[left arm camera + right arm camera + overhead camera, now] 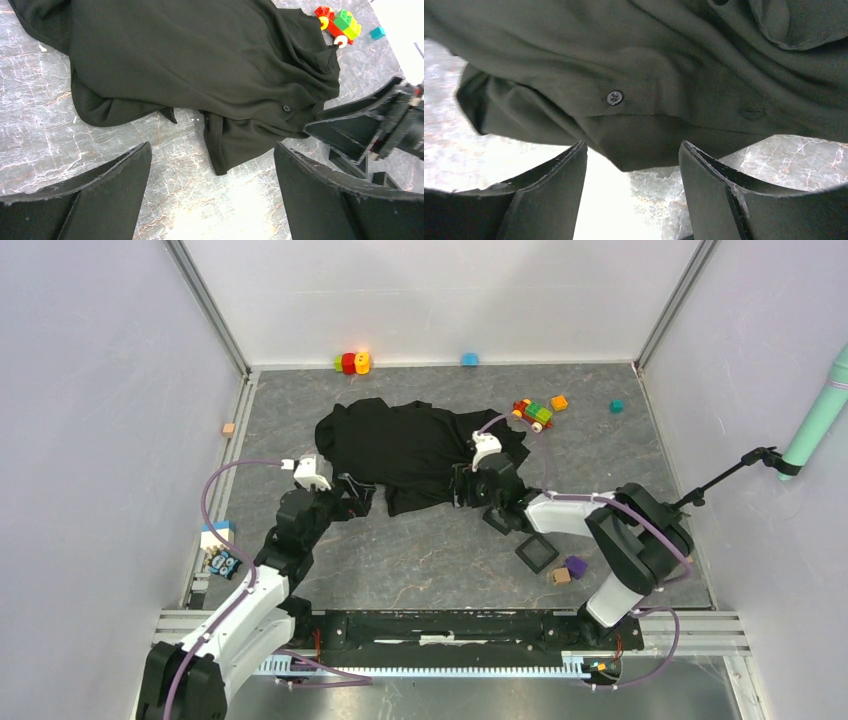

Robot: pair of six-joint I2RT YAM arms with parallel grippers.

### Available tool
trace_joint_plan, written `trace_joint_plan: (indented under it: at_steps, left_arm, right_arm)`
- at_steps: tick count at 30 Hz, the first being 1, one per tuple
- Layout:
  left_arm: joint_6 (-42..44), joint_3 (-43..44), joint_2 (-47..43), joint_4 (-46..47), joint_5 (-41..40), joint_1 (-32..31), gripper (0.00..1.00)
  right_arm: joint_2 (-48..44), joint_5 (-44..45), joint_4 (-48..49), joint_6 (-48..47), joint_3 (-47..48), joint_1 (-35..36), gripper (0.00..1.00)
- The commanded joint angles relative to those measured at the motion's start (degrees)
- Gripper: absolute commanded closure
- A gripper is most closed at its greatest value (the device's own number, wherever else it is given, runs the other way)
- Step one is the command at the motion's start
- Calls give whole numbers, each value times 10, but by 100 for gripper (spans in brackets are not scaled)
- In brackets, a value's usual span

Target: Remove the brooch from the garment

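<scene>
The black garment [415, 445] lies crumpled in the middle of the table, also filling the left wrist view [190, 55] and the right wrist view [649, 60]. The brooch is hidden; I only see a dark button [614, 97] near the hem. My right gripper [468, 488] is at the garment's near right edge, open, with the hem hanging just at its fingertips [633, 145]. My left gripper [352, 502] is open by the near left edge, a cloth flap [222, 145] lying ahead of its fingers [212, 146]. The right gripper's fingers [350, 127] show in the left wrist view.
Two black square frames [536, 552] [500, 520], a purple block [575, 566] and a tan block [560, 577] lie near the right arm. Toy bricks [533, 413] sit behind the garment, others [352, 363] by the back wall. A blue-white object [218, 548] is at the left edge.
</scene>
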Motion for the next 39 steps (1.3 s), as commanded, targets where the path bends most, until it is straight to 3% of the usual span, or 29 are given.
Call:
trace_joint_plan:
  at_steps: [1, 4, 5, 6, 9, 11, 15, 20, 35, 39]
  left_arm:
    - [-5, -6, -16, 19, -5, -1, 3]
    - [-3, -8, -23, 18, -5, 0, 3]
    - [-3, -9, -25, 18, -5, -1, 3]
    - [-2, -10, -26, 19, -4, -1, 3]
    - [-3, -11, -20, 23, -7, -1, 2]
    - [-3, -9, -10, 24, -10, -1, 2]
    - [-6, -2, 21, 28, -4, -1, 2]
    - [-10, 25, 88, 14, 7, -1, 14]
    - [-50, 123, 325, -35, 34, 3, 30]
    - [-53, 147, 379, -33, 59, 12, 35]
  right_arm:
    - [57, 71, -24, -32, 66, 34, 27]
    - [95, 108, -75, -58, 115, 53, 31]
    - [100, 113, -84, -64, 123, 55, 38]
    - [99, 119, -88, -65, 124, 55, 47]
    - [74, 152, -123, -76, 124, 54, 89]
    - [34, 184, -155, -89, 118, 54, 99]
    - [-73, 231, -166, -125, 68, 51, 100]
    - [-170, 216, -160, -170, 34, 39, 100]
    - [-276, 191, -61, -188, -41, 38, 100]
    - [-301, 198, 4, -206, -91, 38, 100]
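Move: The button-like brooch on the garment lies about 4 cm ahead, 4 cm left and 3 cm below the right hand; from that hand the nearer black frame is some 11 cm right and 6 cm back, the toy car 17 cm ahead and 18 cm right. For the left hand, the garment's near hem is about 5 cm ahead, 2 cm right and 11 cm below; the brooch lies 16 cm right, 6 cm ahead, 12 cm below. Right hand dips, pinches cloth beside the brooch, lifts rightward some 13 cm; left sinks 10 cm towards hem. ##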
